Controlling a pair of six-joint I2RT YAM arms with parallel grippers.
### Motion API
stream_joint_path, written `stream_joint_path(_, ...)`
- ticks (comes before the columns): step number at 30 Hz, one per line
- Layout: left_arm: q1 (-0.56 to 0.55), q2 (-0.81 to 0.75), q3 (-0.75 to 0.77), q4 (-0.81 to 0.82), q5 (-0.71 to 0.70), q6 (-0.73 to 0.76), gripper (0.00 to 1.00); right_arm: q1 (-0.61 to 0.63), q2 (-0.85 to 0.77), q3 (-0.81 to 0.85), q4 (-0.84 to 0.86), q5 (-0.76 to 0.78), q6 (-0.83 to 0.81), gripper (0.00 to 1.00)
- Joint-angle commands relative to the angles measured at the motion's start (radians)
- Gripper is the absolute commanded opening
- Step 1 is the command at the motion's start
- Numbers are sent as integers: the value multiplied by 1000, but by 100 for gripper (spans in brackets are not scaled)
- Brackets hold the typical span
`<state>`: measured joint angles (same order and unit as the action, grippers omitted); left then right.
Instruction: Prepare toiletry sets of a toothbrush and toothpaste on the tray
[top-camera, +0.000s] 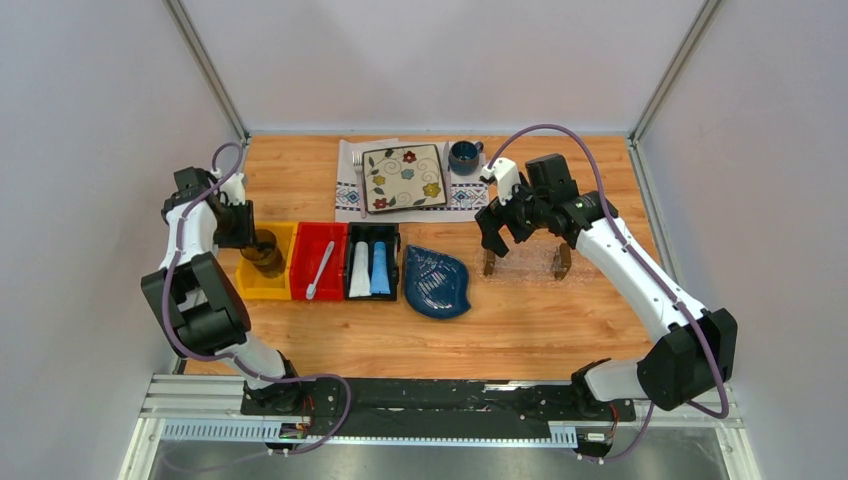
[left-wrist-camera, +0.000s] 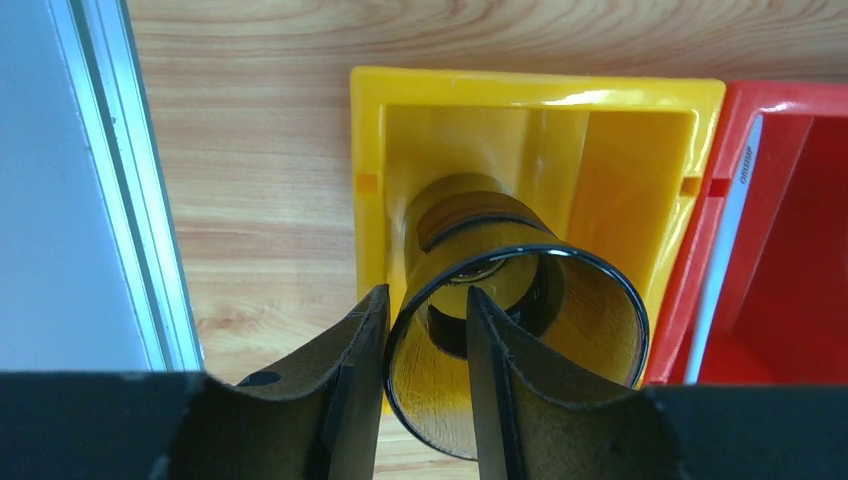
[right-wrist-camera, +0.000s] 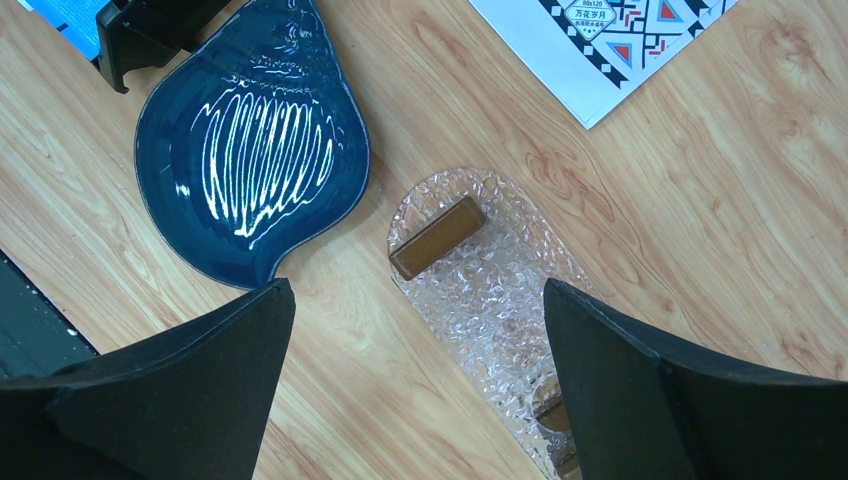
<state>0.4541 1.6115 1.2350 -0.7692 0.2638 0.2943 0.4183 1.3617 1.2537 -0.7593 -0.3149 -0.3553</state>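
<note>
The toothbrush (top-camera: 320, 270) lies slanted in the red bin (top-camera: 305, 245). Two toothpaste tubes, white (top-camera: 359, 270) and light blue (top-camera: 380, 268), stand side by side in the black bin (top-camera: 372, 232). The clear tray (top-camera: 525, 262) with brown end blocks sits right of centre and holds nothing. Above its left end, my right gripper (top-camera: 507, 238) hangs wide open; its wrist view shows the tray (right-wrist-camera: 480, 290) below the gripper (right-wrist-camera: 416, 285). My left gripper (left-wrist-camera: 426, 291) straddles the wall of an amber glass cup (left-wrist-camera: 560, 330), one finger outside and one inside, with a gap on the inner side.
The cup (top-camera: 264, 250) stands in the yellow bin (top-camera: 250, 285) at the left. A dark blue leaf dish (top-camera: 436, 281) lies between the black bin and the tray. A flowered plate (top-camera: 404, 177) on a placemat and a blue mug (top-camera: 464, 155) sit at the back.
</note>
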Motion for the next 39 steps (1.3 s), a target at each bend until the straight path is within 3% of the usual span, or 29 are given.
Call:
stream_joint_path(1,8,-73,-19,-19,48,8,42,7,-16,0,37,7,-10,100)
stream_joint_path(22,-37,-44,-95,28,8,17,41,7,-30,-20,40,0,-10,100)
stream_joint_path(39,-37,-48,-48,-13,17,0,9,7,-42,-37,41,-3,-19,100)
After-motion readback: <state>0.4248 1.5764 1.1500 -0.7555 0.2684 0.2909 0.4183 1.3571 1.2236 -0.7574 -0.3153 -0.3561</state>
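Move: The brown cup's middle is about 4 cm to the left hand's right, 1 cm back and some 4 cm below, the half-open fingers already straddling its left wall. It stands in the yellow bin, whose middle lies level ahead-back, also 4 cm right, about 7 cm down. The toothbrush, in the red bin, is some 18 cm right and 2 cm back. From the right hand the cup lies about 64 cm left, 3 cm ahead. Bring the left gripper about 2 cm to the right and 1.5 cm back, rising slightly at first, with the fingers still half open around the cup's left wall so they shift the cup along. Then sink some 2 cm, one finger inside the cup and one outside, and near the bottom close them to pinch the wall. ##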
